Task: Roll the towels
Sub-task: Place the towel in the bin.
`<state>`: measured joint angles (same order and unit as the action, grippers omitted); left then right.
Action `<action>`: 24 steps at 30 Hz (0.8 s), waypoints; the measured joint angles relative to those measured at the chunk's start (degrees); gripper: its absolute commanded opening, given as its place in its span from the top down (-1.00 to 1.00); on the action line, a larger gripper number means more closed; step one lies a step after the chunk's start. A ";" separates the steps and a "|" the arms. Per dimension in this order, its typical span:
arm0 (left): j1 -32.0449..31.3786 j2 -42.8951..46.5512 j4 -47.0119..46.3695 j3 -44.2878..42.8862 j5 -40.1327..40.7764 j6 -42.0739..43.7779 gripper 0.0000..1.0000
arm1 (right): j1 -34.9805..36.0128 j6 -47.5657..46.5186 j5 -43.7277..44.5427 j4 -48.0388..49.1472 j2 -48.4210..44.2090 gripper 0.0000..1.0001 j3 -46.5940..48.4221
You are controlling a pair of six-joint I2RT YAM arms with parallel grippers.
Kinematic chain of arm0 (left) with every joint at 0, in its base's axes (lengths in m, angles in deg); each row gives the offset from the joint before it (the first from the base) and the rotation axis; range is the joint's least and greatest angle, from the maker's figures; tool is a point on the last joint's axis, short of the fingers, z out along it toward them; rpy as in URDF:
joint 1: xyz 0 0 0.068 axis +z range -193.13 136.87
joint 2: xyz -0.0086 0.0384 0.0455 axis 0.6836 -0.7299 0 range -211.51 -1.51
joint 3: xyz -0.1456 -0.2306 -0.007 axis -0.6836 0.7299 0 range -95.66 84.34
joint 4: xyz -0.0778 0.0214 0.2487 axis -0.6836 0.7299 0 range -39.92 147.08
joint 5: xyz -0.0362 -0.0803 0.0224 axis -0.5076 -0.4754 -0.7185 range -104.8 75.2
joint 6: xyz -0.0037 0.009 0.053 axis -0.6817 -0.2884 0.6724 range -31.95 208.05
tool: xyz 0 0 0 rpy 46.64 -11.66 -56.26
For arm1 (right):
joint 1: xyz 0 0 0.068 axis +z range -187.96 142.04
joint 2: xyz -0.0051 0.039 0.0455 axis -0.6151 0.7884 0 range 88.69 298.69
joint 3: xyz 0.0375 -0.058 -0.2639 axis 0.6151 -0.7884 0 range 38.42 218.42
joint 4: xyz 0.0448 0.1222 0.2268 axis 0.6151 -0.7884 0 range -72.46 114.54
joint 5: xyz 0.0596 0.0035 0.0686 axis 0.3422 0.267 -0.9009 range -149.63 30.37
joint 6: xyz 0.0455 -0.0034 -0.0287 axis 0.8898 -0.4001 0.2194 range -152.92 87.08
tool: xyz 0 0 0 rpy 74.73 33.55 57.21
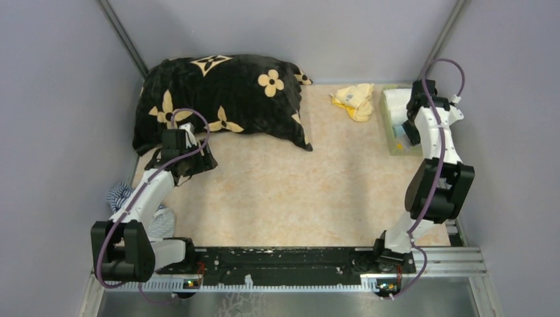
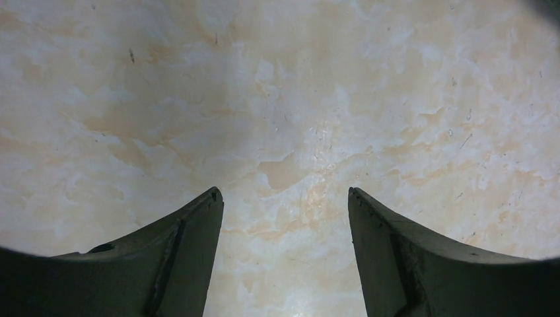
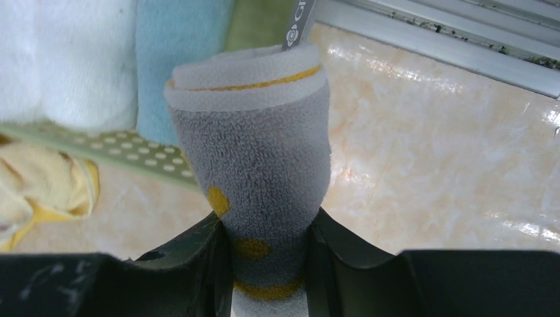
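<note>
My right gripper is shut on a rolled grey-and-yellow towel, which sticks out past the fingers and shows its spiral end. It hangs over the front end of the green tray at the table's far right, where my right gripper shows from above. A light blue towel lies in the tray. A crumpled yellow towel lies on the table left of the tray. My left gripper stands open over bare table with nothing between its fingers, just in front of the cushion.
The big black cushion with cream flowers fills the far left. A white cloth lies in the tray beside the blue towel. A blue-and-white striped cloth lies at the left edge by the left arm. A metal rail runs along the right side.
</note>
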<state>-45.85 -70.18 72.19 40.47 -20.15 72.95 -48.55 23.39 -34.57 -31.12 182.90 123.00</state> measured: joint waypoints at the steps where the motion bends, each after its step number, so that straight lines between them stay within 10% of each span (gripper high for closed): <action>1: 0.00 -0.55 -0.04 0.00 -0.13 0.00 -0.50 | -0.79 0.68 0.79 -0.61 1.33 1.00 1.11; 24: 0.00 -2.73 -0.26 0.74 -0.28 -0.04 -0.51 | -4.31 13.92 7.65 -11.32 22.23 1.00 18.99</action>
<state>-45.85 -72.91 71.92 41.21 -20.43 72.91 -52.86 37.32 -26.92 -42.44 205.13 141.99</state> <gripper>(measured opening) 0.755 0.357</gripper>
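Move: The right hand still holds the rolled grey towel; the free near strip of the bin lies about 9 cm to its right, 2 cm ahead and 12 cm below. The blue roll is some 6 cm ahead and 7 cm right, the nearer white roll 11 cm ahead and 7 cm right, both 10 cm below. The crumpled yellow towel lies 12 cm ahead, 14 cm left. From the left hand the strip is 70 cm right, 5 cm ahead. Gripping the rolled towel, the right hand eases about 6 cm right, 5 cm down and slightly forward, turning clockwise. ##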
